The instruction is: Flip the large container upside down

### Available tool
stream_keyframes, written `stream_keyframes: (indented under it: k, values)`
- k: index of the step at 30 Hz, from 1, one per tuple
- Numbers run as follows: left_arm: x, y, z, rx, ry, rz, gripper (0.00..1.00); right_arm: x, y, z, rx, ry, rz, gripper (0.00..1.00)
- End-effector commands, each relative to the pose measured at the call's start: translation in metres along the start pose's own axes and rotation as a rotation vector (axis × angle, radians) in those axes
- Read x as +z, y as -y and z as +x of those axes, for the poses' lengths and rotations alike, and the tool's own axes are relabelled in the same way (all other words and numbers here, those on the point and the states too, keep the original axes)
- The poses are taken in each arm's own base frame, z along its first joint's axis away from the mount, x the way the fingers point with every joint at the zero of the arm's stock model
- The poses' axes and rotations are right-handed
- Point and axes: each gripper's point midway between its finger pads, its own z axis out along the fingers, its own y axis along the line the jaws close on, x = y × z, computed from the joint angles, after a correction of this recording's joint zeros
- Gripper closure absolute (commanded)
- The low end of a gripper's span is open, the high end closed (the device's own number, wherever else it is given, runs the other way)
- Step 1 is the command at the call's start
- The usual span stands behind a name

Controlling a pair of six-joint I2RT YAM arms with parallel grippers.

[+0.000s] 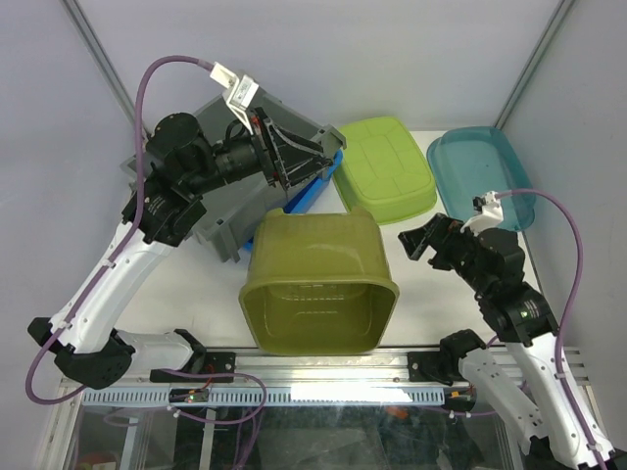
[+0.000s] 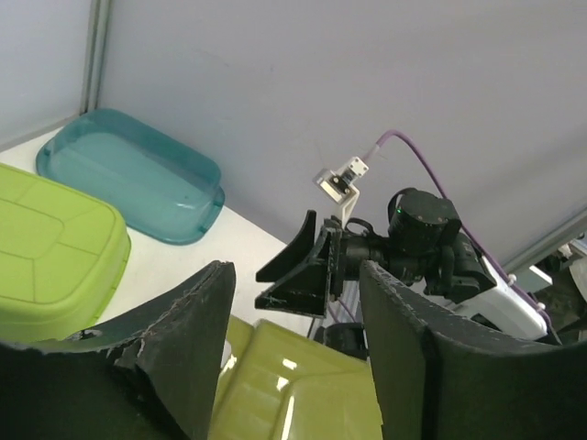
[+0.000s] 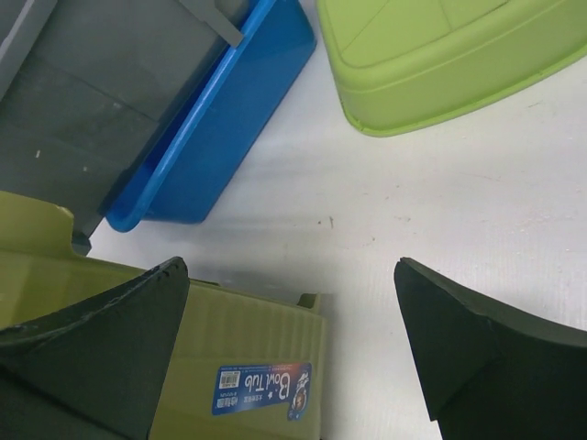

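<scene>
The large container (image 1: 214, 217) is a big grey crate at the back left. It stands tilted, one edge leaning on a blue tub (image 1: 313, 192). In the right wrist view its grey wall (image 3: 83, 101) fills the top left, over the blue tub (image 3: 225, 119). My left gripper (image 1: 312, 162) hovers over the crate's right side, pointing right. Its jaws stand apart with nothing between them (image 2: 293, 275). My right gripper (image 1: 418, 239) is wide open and empty (image 3: 289, 270), well above the table to the right of the olive basket.
An olive-green basket (image 1: 315, 284) sits in the middle, right of the crate, its labelled wall (image 3: 238, 367) under my right fingers. A lime tub (image 1: 385, 166) lies upside down and a teal tub (image 1: 485, 178) open side up at the back right. Frame posts stand at the back corners.
</scene>
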Motion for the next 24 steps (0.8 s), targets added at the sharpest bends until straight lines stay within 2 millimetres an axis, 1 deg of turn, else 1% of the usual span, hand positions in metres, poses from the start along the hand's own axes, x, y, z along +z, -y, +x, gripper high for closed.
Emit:
stream_keyframes:
  k: [1,4,7,9,11,14,16,17,19,20,21,23,24]
  values:
    - [-0.01,0.019,-0.005,0.068,-0.004,0.003,0.37,-0.017,0.006,-0.032,-0.054,0.111,0.074,0.01]
    - [-0.013,0.027,0.001,0.095,-0.026,-0.004,0.26,-0.034,0.006,-0.055,-0.089,0.184,0.11,0.01]
    - [-0.02,0.035,0.011,0.124,-0.046,-0.007,0.17,-0.052,-0.002,-0.072,-0.124,0.258,0.087,0.01]
    - [-0.025,0.043,0.019,0.147,-0.059,0.005,0.12,-0.064,-0.008,-0.079,-0.135,0.304,0.056,0.01]
    - [-0.029,0.053,0.034,0.165,-0.092,0.02,0.02,-0.072,-0.014,-0.08,-0.144,0.337,0.01,0.01]
    - [-0.03,0.069,0.067,0.187,-0.15,0.014,0.01,-0.08,-0.015,-0.078,-0.147,0.372,-0.019,0.01]
    - [-0.026,0.081,0.092,0.211,-0.19,-0.008,0.01,-0.082,-0.008,-0.077,-0.137,0.394,0.0,0.01]
    - [-0.024,0.087,0.102,0.229,-0.204,-0.028,0.01,-0.082,-0.004,-0.077,-0.126,0.407,0.017,0.01]
    - [-0.018,0.104,0.12,0.273,-0.234,-0.04,0.01,-0.082,0.003,-0.079,-0.107,0.43,0.05,0.01]
    - [-0.013,0.109,0.128,0.302,-0.246,-0.057,0.01,-0.081,0.006,-0.079,-0.098,0.438,0.062,0.01]
    - [-0.01,0.118,0.134,0.316,-0.254,-0.048,0.01,-0.08,0.008,-0.08,-0.091,0.449,0.068,0.01]
    - [-0.006,0.128,0.139,0.335,-0.253,-0.06,0.01,-0.078,0.009,-0.08,-0.084,0.451,0.073,0.01]
    - [-0.005,0.129,0.141,0.346,-0.252,-0.075,0.01,-0.077,0.01,-0.079,-0.081,0.45,0.075,0.01]
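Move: The olive tub stands on its side, open face towards the base, its middle about 8 cm back and 2 cm right of the left hand and nearly 40 cm below. From that hand the gray container is roughly 12 cm ahead and 13 cm left, the upturned lime container 17 cm ahead and 14 cm right. From the right hand the tub is some 6 cm back, 17 cm left and 14 cm lower. Left hand opens wide, sweeping back about 18 cm and down over the olive tub; the right lifts away. ##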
